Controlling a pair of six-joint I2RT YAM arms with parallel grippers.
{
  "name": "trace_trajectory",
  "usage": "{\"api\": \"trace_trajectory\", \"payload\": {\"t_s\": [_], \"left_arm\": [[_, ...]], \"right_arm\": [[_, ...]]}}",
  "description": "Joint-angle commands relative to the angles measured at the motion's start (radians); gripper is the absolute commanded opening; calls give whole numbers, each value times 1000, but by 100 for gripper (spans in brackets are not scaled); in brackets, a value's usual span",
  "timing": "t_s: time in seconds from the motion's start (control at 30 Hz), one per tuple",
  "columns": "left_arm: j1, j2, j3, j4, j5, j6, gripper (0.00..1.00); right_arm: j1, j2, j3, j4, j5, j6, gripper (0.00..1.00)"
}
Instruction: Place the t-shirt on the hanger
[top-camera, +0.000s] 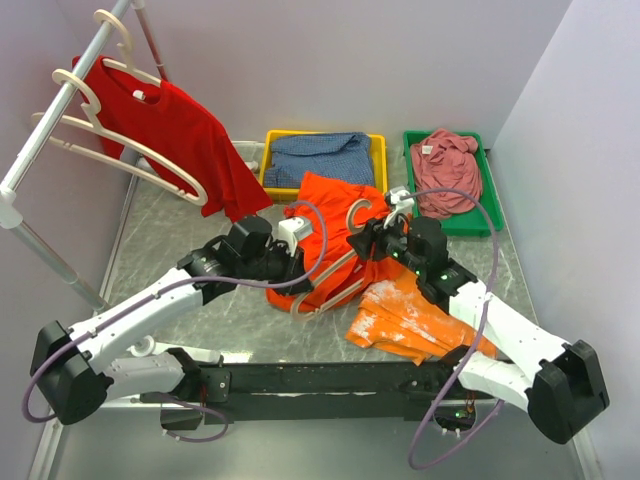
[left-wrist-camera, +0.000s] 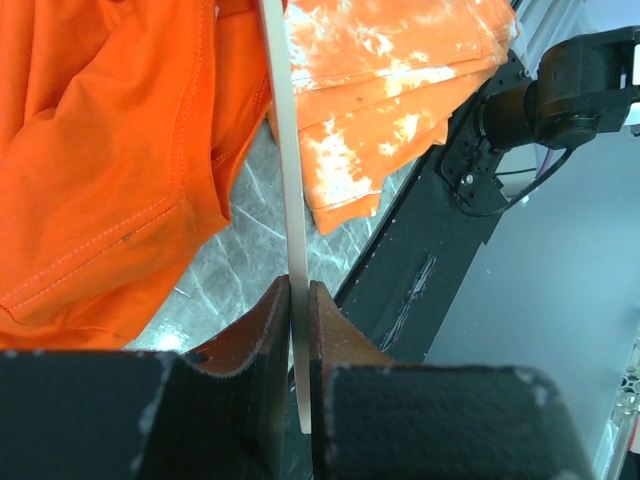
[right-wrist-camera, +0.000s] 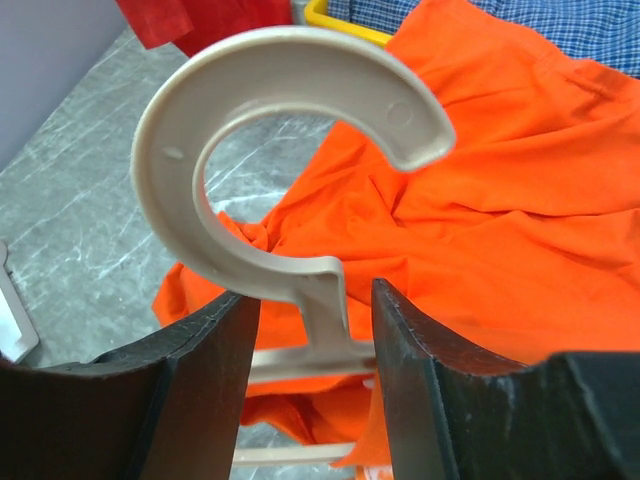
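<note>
The bright orange-red t-shirt lies crumpled in the middle of the table, partly draped over the cream hanger. My left gripper is shut on the hanger's thin edge, pinched between both fingers. My right gripper is open, its jaws standing on either side of the hanger's neck just below the round hook. The t-shirt fills the background of the right wrist view and the left of the left wrist view.
A lighter-orange cloth with white smudges lies at the front right. A yellow bin holds blue checked cloth; a green bin holds pink cloth. A rack at the left carries a dark red t-shirt and spare hangers.
</note>
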Motion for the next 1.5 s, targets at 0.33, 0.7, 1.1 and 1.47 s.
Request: {"api": "trace_trajectory", "payload": {"t_s": [0.33, 0.7, 1.1, 1.47], "left_arm": [[-47, 30, 70, 6, -64, 9, 1], [-46, -67, 32, 4, -272, -229, 52], [31, 59, -45, 20, -304, -347, 45], [17, 284, 52, 65, -205, -347, 55]], "right_arm": [[-4, 16, -56, 221, 35, 9, 13], [16, -103, -233, 431, 153, -14, 0], [31, -155, -313, 514, 170, -30, 0], [46, -186, -327, 515, 192, -42, 0]]}}
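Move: The hanger's neck stands between the right hand's open fingers, about 1 cm ahead, 1 cm left and 1 cm below; the t-shirt's middle is level with that hand, 8 cm left and 14 cm down. The left hand still holds a lower bar of the hanger; the t-shirt's near edge lies roughly 5 cm ahead of it, 3 cm right and 12 cm below. The patchy orange cloth is some 31 cm right of the left hand, 7 cm back, 14 cm down. The hanger's neck is pinched by the right fingers, which dip forward a little, close and draw it right and slightly back, tipping up about 15 degrees. The left fingers then open off the bar, back out left while swinging forward, and sink some 11 cm from the top of that arc towards the t-shirt's near edge, still open and pointing more steeply down. ##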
